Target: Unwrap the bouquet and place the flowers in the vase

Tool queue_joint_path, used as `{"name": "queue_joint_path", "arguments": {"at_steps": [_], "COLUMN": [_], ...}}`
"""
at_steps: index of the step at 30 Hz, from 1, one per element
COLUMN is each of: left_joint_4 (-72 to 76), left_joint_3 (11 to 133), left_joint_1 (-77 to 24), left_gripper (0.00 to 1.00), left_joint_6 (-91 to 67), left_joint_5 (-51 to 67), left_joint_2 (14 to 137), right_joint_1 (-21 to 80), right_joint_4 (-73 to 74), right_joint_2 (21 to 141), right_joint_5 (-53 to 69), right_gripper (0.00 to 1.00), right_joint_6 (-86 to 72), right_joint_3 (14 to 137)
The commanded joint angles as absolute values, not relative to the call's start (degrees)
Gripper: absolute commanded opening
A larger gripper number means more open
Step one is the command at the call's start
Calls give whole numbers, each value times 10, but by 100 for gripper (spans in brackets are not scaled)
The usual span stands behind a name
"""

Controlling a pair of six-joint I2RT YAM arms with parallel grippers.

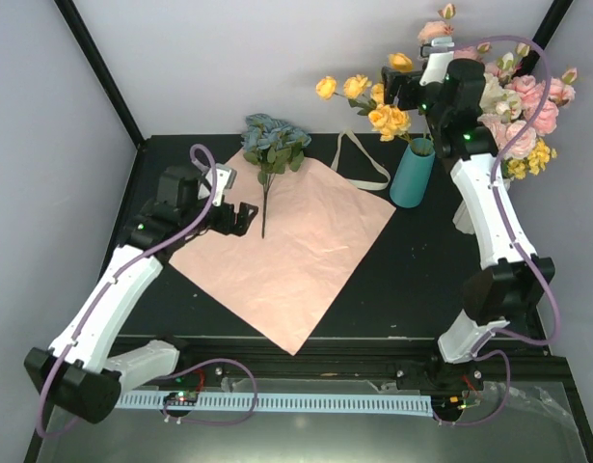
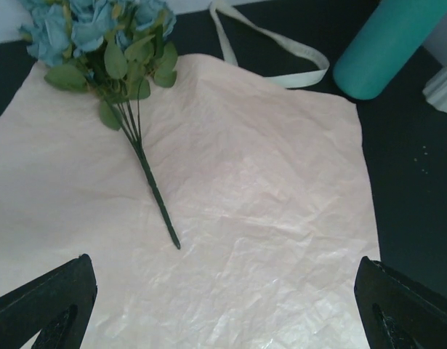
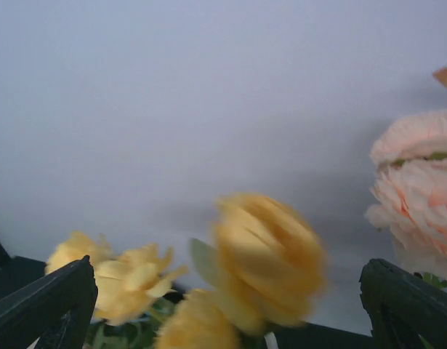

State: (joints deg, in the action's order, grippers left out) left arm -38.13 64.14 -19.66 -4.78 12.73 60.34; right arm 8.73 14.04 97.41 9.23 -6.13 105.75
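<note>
The bouquet is unwrapped. Its pink paper (image 1: 286,256) lies flat on the black table, and a bunch of blue flowers (image 1: 274,143) lies on it with the stem (image 2: 154,189) pointing toward my left gripper (image 1: 240,218). In the left wrist view that gripper (image 2: 227,313) is open, just short of the stem's end. Yellow flowers (image 1: 383,111) stand in the teal vase (image 1: 412,174). My right gripper (image 1: 404,89) hovers over them, open. In the right wrist view, blurred yellow blooms (image 3: 270,254) sit between its wide-apart fingers (image 3: 49,302), untouched.
The cream ribbon (image 1: 359,164) lies loose between the paper and the vase. A big bunch of pink and cream roses (image 1: 527,106) fills the back right corner, its white vase (image 2: 443,87) partly behind the right arm. Walls close the back and sides.
</note>
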Motion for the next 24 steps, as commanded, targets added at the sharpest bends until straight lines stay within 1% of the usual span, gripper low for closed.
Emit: {"name": "queue_joint_path", "arguments": {"at_steps": [1, 8, 12, 17, 24], "left_joint_4": [-411, -447, -502, -576, -607], "left_joint_3": [694, 791, 890, 1033, 1150], "left_joint_1": [-200, -200, -200, -200, -200], "left_gripper": [99, 92, 89, 78, 66], "left_joint_6": [-92, -122, -128, -143, -158], "left_joint_5": [98, 79, 68, 63, 37], "left_joint_2": [663, 818, 934, 1098, 1230], "right_joint_1": [107, 118, 119, 120, 120], "right_joint_4": [150, 162, 163, 176, 204], "right_joint_2": [925, 879, 846, 805, 765], "right_joint_5": [104, 135, 143, 138, 115], "right_gripper": [100, 100, 100, 100, 100], "right_joint_6": [-105, -136, -160, -167, -155], "right_joint_3": [1071, 1059, 1024, 975, 934]}}
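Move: The blue flowers' bare green stem lies some 18 cm ahead of the left hand, about 4 cm to its right and 27 cm below. Their blue blooms are some 14 cm farther out than the stem, and the white ribbon is about 29 cm ahead and 27 cm right of the hand. From the right hand the stem is about 5 cm back, 31 cm left and 43 cm down; the yellow roses are 5 cm ahead, 5 cm left, 7 cm below, and the teal vase 4 cm back, 4 cm right, 32 cm below. The blue flowers' stem is what the left hand swoops towards, some 17 cm forward and 15 cm down and slightly right, tipping about 30 degrees further downward while its wide-open fingers narrow to roughly two-thirds, still short of touching. From the yellow roses the empty, wide-open right hand backs away about 11 cm, first rising, then sinking a little. ##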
